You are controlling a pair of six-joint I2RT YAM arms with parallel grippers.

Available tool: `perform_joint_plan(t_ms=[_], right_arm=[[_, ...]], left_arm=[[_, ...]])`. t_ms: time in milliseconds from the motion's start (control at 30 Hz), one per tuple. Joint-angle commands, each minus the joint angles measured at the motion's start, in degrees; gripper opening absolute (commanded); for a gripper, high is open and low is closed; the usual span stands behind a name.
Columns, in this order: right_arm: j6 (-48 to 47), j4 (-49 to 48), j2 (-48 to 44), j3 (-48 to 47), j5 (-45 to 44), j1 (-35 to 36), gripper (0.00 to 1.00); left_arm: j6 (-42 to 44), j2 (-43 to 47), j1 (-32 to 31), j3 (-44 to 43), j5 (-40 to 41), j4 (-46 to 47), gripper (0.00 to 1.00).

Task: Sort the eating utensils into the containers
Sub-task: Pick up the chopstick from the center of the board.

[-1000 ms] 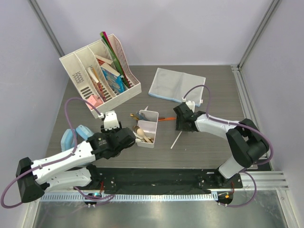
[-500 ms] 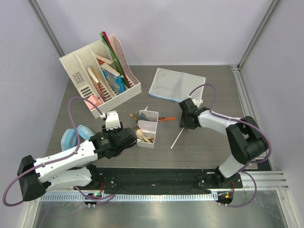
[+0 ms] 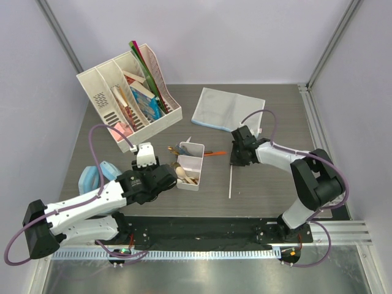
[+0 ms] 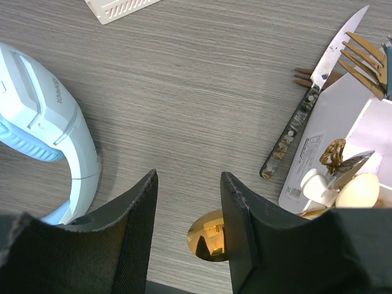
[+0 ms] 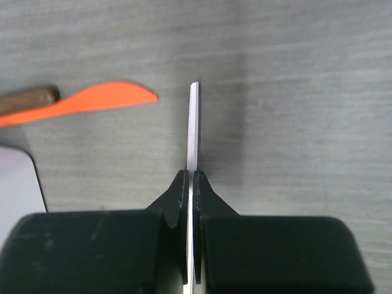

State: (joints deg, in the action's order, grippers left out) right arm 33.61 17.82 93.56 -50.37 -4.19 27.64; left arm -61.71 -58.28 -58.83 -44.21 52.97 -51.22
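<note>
The white divided container (image 3: 190,165) stands mid-table with spoons in it; its corner (image 4: 334,116) also shows in the left wrist view. My left gripper (image 3: 166,184) (image 4: 187,177) hangs open just left of it, over a gold spoon bowl (image 4: 211,236). A knife with a mottled handle (image 4: 300,119) lies by the box, and a gold fork (image 4: 364,52) sticks out of it. My right gripper (image 3: 236,160) (image 5: 191,177) is shut on a thin white utensil (image 3: 230,180) (image 5: 193,122), held edge-on. An orange knife (image 5: 92,101) (image 3: 213,154) lies to its left.
A white file organiser (image 3: 128,98) with books stands at the back left. A grey-blue cloth (image 3: 228,110) lies at the back centre. A white and blue headset-like object (image 3: 98,174) (image 4: 43,141) rests left of my left gripper.
My right gripper has shut on the thin white utensil, which swung from slanted to pointing straight at the near edge. The left gripper has hardly moved.
</note>
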Motion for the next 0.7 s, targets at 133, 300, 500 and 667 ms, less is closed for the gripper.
perform_joint_plan(t_ms=[133,300,500,667], right_arm=[[-4.2,14.3,-8.6,1.8,-0.2,0.6,0.01],[-6.4,18.4,-15.7,-1.0,0.1,1.3,0.01],[-11.1,18.1,-21.0,-8.5,-5.2,10.4,0.01],[-15.9,12.1,-19.9,-13.6,-9.3,17.0,0.01]], left_arm=[[0.7,-0.9,0.6,-0.8,2.2,3.1,0.48],[-0.7,-1.5,3.4,1.9,-1.4,5.2,0.49],[-1.0,-0.4,4.1,2.4,-1.1,4.7,0.49],[-0.3,-0.2,4.3,1.9,-1.8,4.6,0.49]])
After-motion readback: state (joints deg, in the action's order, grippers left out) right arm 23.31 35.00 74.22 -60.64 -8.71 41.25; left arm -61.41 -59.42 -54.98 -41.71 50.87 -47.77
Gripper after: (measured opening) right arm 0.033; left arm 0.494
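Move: The right hand, down at the table, already pinches the chopstick, which lies along forward-back with its middle about 4 cm behind the fingers. The white container stands some 16 cm to the right hand's left, about level; the orange knife is roughly 4 cm ahead and 7 cm left, and the white mat about 22 cm ahead and 1 cm left. From the left hand the container is about 6 cm ahead, 15 cm right and 10 cm below. Keeping its shut fingers on the chopstick, the right hand first draws back low over the table by about 5 cm, easing a little to its right, and then climbs ever faster to some 14 cm up. As it rises it swings about 7 cm left, to the side where the container stands, turning counter-clockwise some 20 degrees while the wrist tips the fingers up and outward. ##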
